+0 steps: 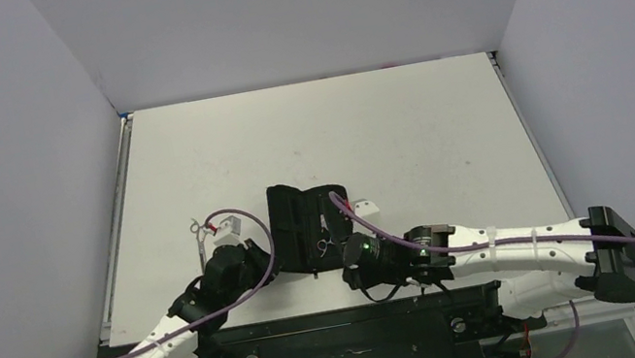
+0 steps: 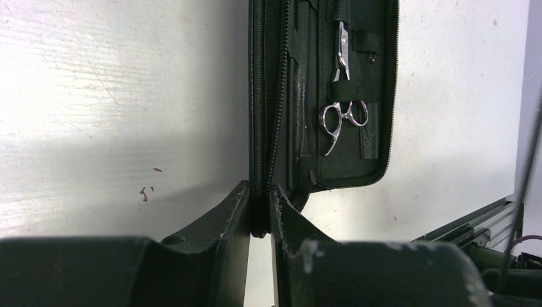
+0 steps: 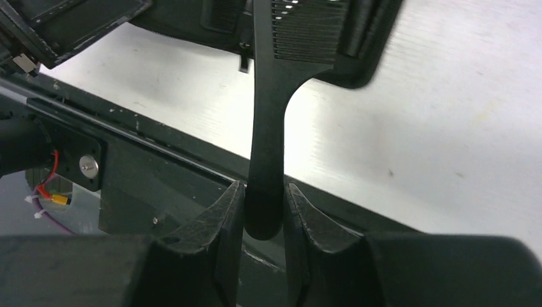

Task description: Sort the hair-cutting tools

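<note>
A black zip case (image 1: 301, 216) lies opened on the table, one flap standing up. In the left wrist view my left gripper (image 2: 259, 192) is shut on the zipped edge of that case (image 2: 300, 96). The silver scissors (image 2: 343, 54) sit inside it under an elastic strap, rings toward me. My right gripper (image 3: 264, 192) is shut on the handle end of the black comb (image 3: 268, 115). The comb's teeth reach up in front of the case (image 3: 364, 38). From above, my right gripper (image 1: 347, 255) is at the case's near right corner and my left gripper (image 1: 268, 265) at its near left.
The white table (image 1: 403, 125) is walled in by grey panels on three sides. A black rail (image 1: 360, 329) runs along its near edge, right under the right gripper. A small white and red object (image 1: 366, 206) lies beside the case's right side.
</note>
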`<control>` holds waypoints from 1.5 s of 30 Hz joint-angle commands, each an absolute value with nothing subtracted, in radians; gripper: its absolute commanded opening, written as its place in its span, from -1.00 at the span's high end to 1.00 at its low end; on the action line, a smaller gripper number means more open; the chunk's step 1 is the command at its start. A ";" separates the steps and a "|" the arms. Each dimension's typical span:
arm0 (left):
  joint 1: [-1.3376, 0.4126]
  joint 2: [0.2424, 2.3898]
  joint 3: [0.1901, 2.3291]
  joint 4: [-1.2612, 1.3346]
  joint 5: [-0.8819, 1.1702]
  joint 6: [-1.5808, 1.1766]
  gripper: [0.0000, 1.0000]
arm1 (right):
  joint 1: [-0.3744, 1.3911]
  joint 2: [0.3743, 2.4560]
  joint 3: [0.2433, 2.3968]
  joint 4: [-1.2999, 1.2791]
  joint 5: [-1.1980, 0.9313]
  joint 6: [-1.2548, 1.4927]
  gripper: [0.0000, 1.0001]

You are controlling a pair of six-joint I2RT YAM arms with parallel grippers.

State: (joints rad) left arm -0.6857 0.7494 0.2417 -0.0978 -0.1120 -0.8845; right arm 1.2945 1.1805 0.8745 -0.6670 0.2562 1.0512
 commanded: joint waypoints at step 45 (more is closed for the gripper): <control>-0.685 0.660 0.229 -0.094 -0.110 -0.874 1.00 | 1.126 1.495 0.715 0.148 -0.388 1.041 1.00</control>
State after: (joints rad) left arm -0.6853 0.6731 0.2195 -0.1158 -0.1013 -0.8829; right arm 1.1446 1.4734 0.6945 0.0631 -0.3569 1.0309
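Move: The comb is already in the right fingers, held by its handle, and its pocket in the case's left half lies about 19 cm ahead of that hand, 11 cm to its left and 11 cm below. The scissors in the case sit some 17 cm ahead and 4 cm to the left. From the left hand, already pinching the raised flap's near end, the pocket is roughly 10 cm ahead, 5 cm to the right and 4 cm lower. The comb is carried by the right hand about 9 cm to the left and some 4 cm down, drawing back slightly, towards the near end of the case's left half. Meanwhile the wrist turns roughly 30 degrees, swinging the fingers from forward-left to point left and down. The left hand stays at the flap and firms its pinch. ##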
